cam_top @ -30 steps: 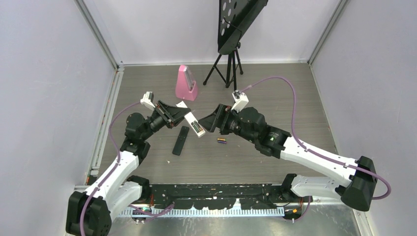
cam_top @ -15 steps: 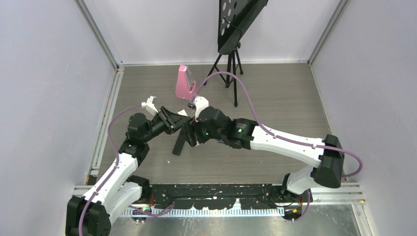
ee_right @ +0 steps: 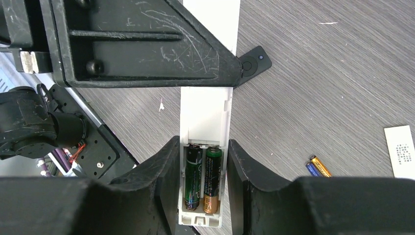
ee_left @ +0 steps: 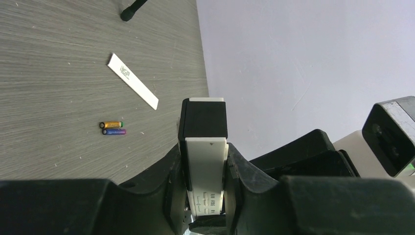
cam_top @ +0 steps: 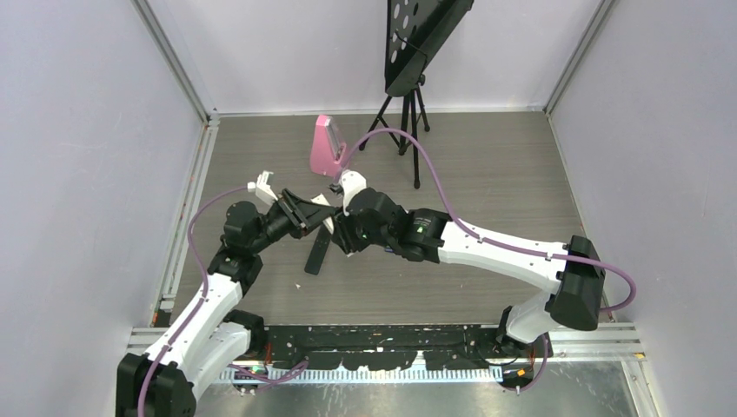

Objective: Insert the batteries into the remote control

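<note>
The black remote control (cam_top: 318,249) lies flat on the table, and its tip (ee_right: 252,63) shows in the right wrist view. My left gripper (cam_top: 311,217) (ee_left: 203,152) is shut on a white remote (ee_left: 205,166), holding it off the table. That white remote's (ee_right: 205,112) open compartment holds two batteries (ee_right: 203,176), one dark green and one green and gold. My right gripper (cam_top: 341,233) (ee_right: 203,144) has its jaws pressed against both sides of that battery end. A blue and a gold battery (ee_left: 112,128) (ee_right: 318,166) lie loose side by side on the table.
A white flat strip (ee_left: 133,81) (ee_right: 401,152) lies on the table beyond the loose batteries. A pink metronome (cam_top: 328,148) and a black music stand on a tripod (cam_top: 401,113) are at the back. Side walls close in the table.
My right arm, already close to the white remote, moved a short way left onto it, and its jaws narrowed around the battery end. The left gripper kept its hold and shifted slightly.
</note>
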Motion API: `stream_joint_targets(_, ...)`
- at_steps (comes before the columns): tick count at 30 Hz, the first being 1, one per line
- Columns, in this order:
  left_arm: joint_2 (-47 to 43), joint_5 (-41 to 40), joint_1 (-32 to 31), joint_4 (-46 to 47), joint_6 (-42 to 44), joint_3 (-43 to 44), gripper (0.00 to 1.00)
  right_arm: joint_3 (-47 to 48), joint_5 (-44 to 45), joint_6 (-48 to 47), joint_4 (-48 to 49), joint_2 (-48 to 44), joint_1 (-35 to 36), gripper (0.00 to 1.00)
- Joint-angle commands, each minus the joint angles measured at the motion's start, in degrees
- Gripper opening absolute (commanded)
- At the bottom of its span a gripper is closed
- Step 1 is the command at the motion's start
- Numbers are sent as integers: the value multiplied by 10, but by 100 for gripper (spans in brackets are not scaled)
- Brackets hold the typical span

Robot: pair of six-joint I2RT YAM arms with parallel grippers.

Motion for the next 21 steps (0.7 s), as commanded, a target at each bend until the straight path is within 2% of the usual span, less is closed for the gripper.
stream_joint_targets(1, -5, 10, 3, -21, 24, 13, 31, -2, -15, -22, 22, -14, -13, 15)
stream_joint_targets(2, -6, 2, 4, -39, 32, 16, 47, -8, -15, -26, 19, -20, -17, 14)
stream_joint_targets(4, -8, -24, 10, -74, 46, 16, 72, -28, -28, -42, 10, -36, -26, 14)
stream_joint_targets(6, -9, -46, 28, -96, 54, 7, 82, -58, -47, -67, -8, -58, -32, 13)
stream_joint_targets(9, 0, -44, 59, -91, 62, -14, 87, -132, -47, -92, -21, -90, -45, 10)
stream_joint_targets(13, 22, -51, 67, -84, 83, -24, 90, -198, -78, -120, -16, -101, -64, 7)
stream_joint_targets(17, 41, -41, 67, -82, 105, -16, 91, -209, -131, -168, -21, -63, -70, 1)
stream_joint_targets(21, 56, -15, 67, -96, 129, 6, 91, -193, -155, -186, -23, -5, -73, 1)
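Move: Both hands still grip the white remote, its middle about 3 cm back and 2 cm to the right of the left hand. Two loose batteries lie on the table some 10 cm right, 4 cm ahead and 19 cm below the right hand; the white cover lies another 8 cm right and 7 cm farther out. The black remote is about 8 cm left and 3 cm ahead of the right hand. From the left hand the batteries are roughly 15 cm right and 2 cm back. Left fingers release and sink; right carries white remote roughly 13 cm down, 10 cm right, towards the batteries. ##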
